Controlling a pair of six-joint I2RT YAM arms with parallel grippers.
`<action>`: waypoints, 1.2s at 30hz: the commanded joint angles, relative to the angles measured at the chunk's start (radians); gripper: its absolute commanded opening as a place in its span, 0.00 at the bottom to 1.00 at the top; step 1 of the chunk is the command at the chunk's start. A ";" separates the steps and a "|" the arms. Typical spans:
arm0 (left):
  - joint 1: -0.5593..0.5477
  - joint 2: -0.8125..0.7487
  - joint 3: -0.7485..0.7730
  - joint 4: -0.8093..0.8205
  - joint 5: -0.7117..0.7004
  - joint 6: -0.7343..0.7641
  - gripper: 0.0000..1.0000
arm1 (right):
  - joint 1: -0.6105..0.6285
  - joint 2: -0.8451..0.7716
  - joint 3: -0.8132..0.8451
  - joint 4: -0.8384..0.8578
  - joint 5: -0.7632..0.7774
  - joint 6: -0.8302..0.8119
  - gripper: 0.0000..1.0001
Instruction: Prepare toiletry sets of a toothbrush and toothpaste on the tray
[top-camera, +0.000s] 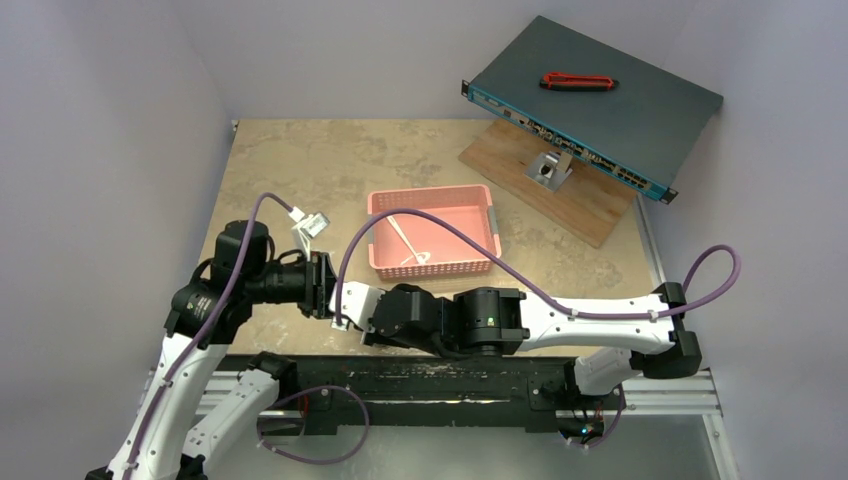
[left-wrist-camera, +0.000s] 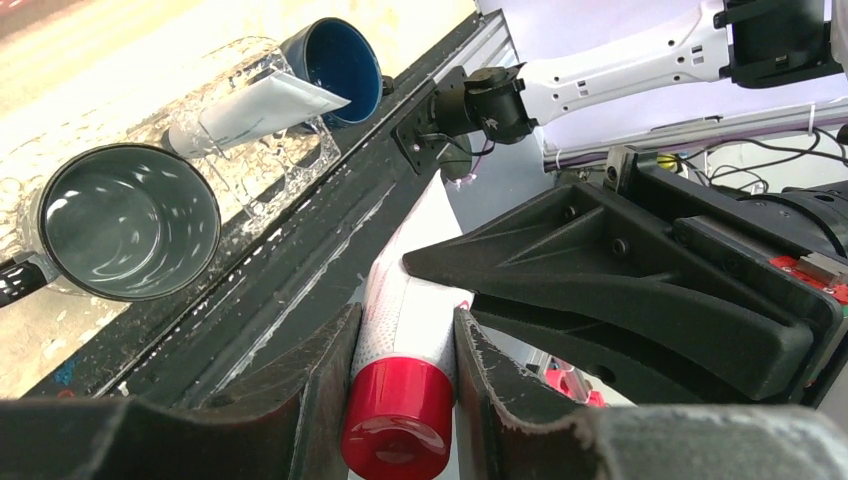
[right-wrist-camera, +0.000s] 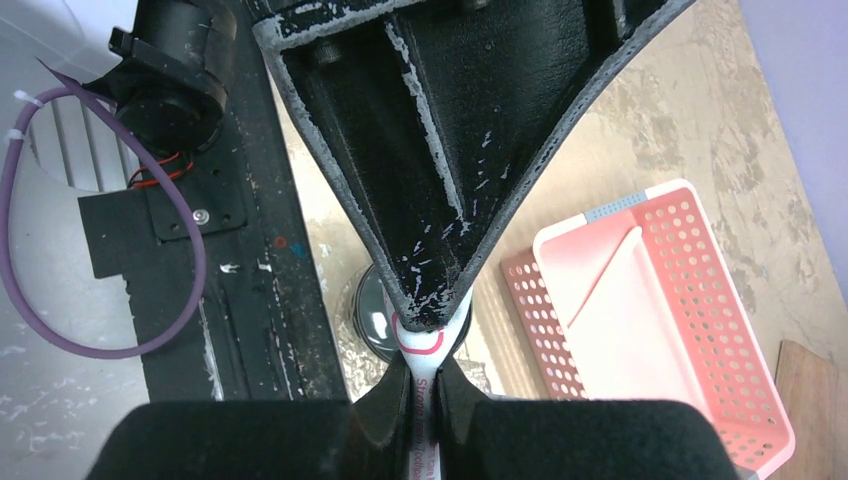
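Note:
A white toothpaste (left-wrist-camera: 412, 300) with red print and a red cap hangs between both grippers above the table's near edge. My left gripper (left-wrist-camera: 405, 318) is shut on it just behind the cap. My right gripper (right-wrist-camera: 422, 370) is shut on the tube's flat end (right-wrist-camera: 424, 340). In the top view the two grippers (top-camera: 322, 285) (top-camera: 346, 308) meet tip to tip. The clear tray (left-wrist-camera: 262, 178) holds a grey mug (left-wrist-camera: 130, 222) and a blue mug (left-wrist-camera: 342, 62) with a second toothpaste (left-wrist-camera: 250, 108) standing between them. A white toothbrush (top-camera: 405, 240) lies in the pink basket (top-camera: 480, 215).
A dark network switch (top-camera: 640, 110) with a red-and-black tool (top-camera: 578, 81) rests tilted on a wooden board (top-camera: 590, 215) at the back right. The black base rail (top-camera: 420, 385) runs along the near edge. My right arm hides the tray in the top view.

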 joint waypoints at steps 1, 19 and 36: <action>-0.003 -0.003 -0.001 0.041 0.049 0.008 0.00 | 0.003 -0.028 0.028 0.053 0.055 -0.002 0.04; -0.003 -0.107 0.022 0.064 -0.165 -0.020 0.00 | -0.038 -0.197 -0.148 0.210 0.162 0.171 0.58; -0.003 -0.216 0.002 0.169 -0.359 -0.131 0.00 | -0.449 -0.419 -0.418 0.432 -0.201 0.593 0.68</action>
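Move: The left hand has the second toothpaste by its cap. The clear holder on the tray, with the first toothpaste in it, lies about 11 cm right, 2 cm ahead and 15 cm below; the dark green mug is some 3 cm right and 3 cm ahead, the blue mug 23 cm right and 2 cm ahead, both 16 cm lower. From the right hand, the white toothbrush lies about 20 cm ahead, 2 cm right and 18 cm down; the basket's middle is 22 cm ahead, 8 cm right. The right fingers open and let go of the toothpaste's body while the left keeps its pinch on the red cap. The right hand lifts off about 4 cm, then backs away forward and right towards the basket, some 13 cm in all, its fingers swinging up and clockwise. The left hand eases about 3 cm left and 2 cm forward, turning some 20 degrees, mostly counter-clockwise. ##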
